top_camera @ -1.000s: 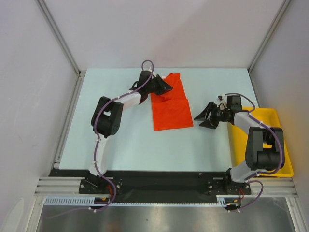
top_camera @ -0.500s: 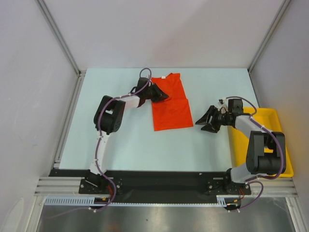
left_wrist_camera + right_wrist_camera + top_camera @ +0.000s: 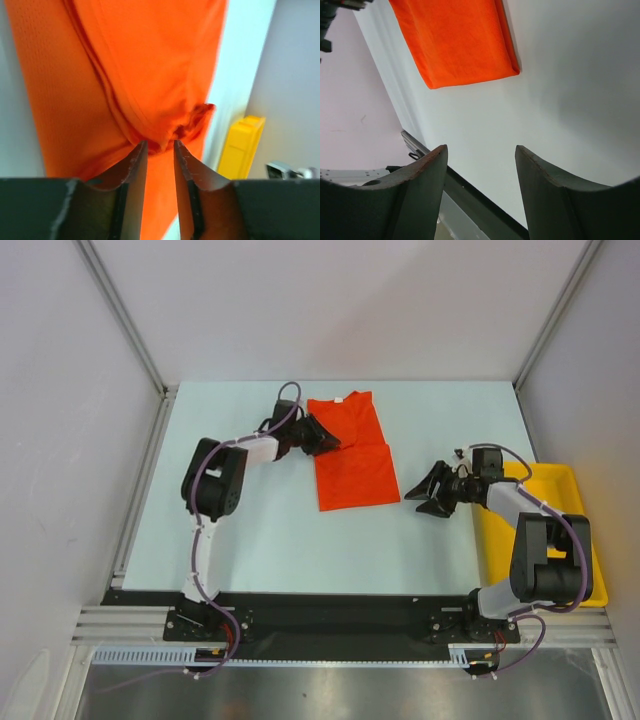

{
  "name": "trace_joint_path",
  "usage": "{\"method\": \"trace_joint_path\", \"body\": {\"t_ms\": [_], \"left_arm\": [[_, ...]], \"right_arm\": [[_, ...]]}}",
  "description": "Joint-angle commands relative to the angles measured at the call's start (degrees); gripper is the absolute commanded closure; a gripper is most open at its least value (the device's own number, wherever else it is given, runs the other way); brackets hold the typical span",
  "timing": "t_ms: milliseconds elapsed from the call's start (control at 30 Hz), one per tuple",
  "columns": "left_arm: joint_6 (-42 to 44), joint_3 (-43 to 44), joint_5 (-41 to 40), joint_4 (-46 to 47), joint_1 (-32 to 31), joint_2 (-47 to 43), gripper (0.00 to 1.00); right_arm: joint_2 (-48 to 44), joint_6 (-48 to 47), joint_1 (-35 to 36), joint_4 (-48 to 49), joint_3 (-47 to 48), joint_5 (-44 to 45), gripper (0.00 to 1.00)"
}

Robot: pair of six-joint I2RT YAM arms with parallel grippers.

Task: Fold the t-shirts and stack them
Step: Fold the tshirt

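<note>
The orange-red t-shirt lies folded into a long rectangle at the back middle of the table, neck end away from the arms. My left gripper sits low at the shirt's left edge. In the left wrist view its jaws stand a narrow gap apart, and a small ruck of shirt cloth is bunched right at the tips. My right gripper hovers open to the right of the shirt, over bare table. The right wrist view shows nothing between its fingers and the shirt's near corner ahead.
A yellow tray stands at the table's right edge, beside the right arm, and it also appears in the left wrist view. Metal frame posts and white walls close in the table on three sides.
My left gripper has slid left and slightly nearer, from over the shirt's upper part to its left edge, and its jaws have widened a little. The right gripper has barely shifted.
</note>
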Motion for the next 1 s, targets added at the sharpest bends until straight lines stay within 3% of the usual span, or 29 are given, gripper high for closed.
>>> {"method": "trace_joint_path", "body": {"t_ms": [0, 100, 267, 500, 633, 733, 867, 967], "left_arm": [[3.00, -0.51, 2.00, -1.90, 1.90, -11.36, 0.66], [1.07, -2.70, 4.02, 1.33, 2.95, -18.12, 0.52], [-0.17, -7.44, 4.55, 1.26, 3.92, -26.21, 0.48], [-4.99, -38.86, -5.09, 3.90, 1.91, -46.86, 0.49], [-9.37, -48.83, -14.83, 1.01, -6.33, -56.09, 0.48], [-13.25, -53.67, -20.22, 3.88, -11.70, -56.64, 0.48], [-18.09, -54.12, -22.33, 5.48, -12.51, -52.69, 0.46], [-22.30, -53.16, -27.16, -1.95, -13.04, -51.19, 0.46]], "right_arm": [[-0.62, 3.27, -0.27, 3.56, -1.12, -0.02, 0.37], [1.39, 6.79, -0.27, 7.76, -2.52, -1.95, 0.37], [3.77, 8.90, -0.27, 8.92, -2.79, -1.69, 0.36], [4.66, 19.01, -0.27, 19.47, -5.87, -2.93, 0.36], [5.62, 20.06, -0.27, 19.56, -5.69, -2.22, 0.36], [6.33, 20.68, -0.18, 19.91, -5.60, -2.57, 0.36], [6.76, 20.42, 0.08, 19.39, -5.43, -3.19, 0.36], [6.94, 19.72, 0.17, 19.12, -5.34, -2.75, 0.36]]}}
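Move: The left hand is low over the tip of the collar flap, which lies about 2 cm below it and 1 cm to its right. It goes next for the t-shirt's near left corner, roughly 19 cm back, 4 cm left and 3 cm lower. The near right corner lies about 4 cm ahead, 3 cm left and 7 cm below the right hand; the yellow bin's middle is some 30 cm to that hand's right and 5 cm back. The left hand comes up off the collar flap, its fingers opening to about half, and rises some 20 cm before swinging back over the shirt and sinking again, to end about 22 cm back and a little left, just above and short of the near left corner, turned some 10 degrees counter-clockwise. Meanwhile the right hand, fingers still wide, eases about 2 cm down and slightly forward and left towards the near right corner while its wrist turns and tilts by 10 to 15 degrees, not yet touching the cloth. ##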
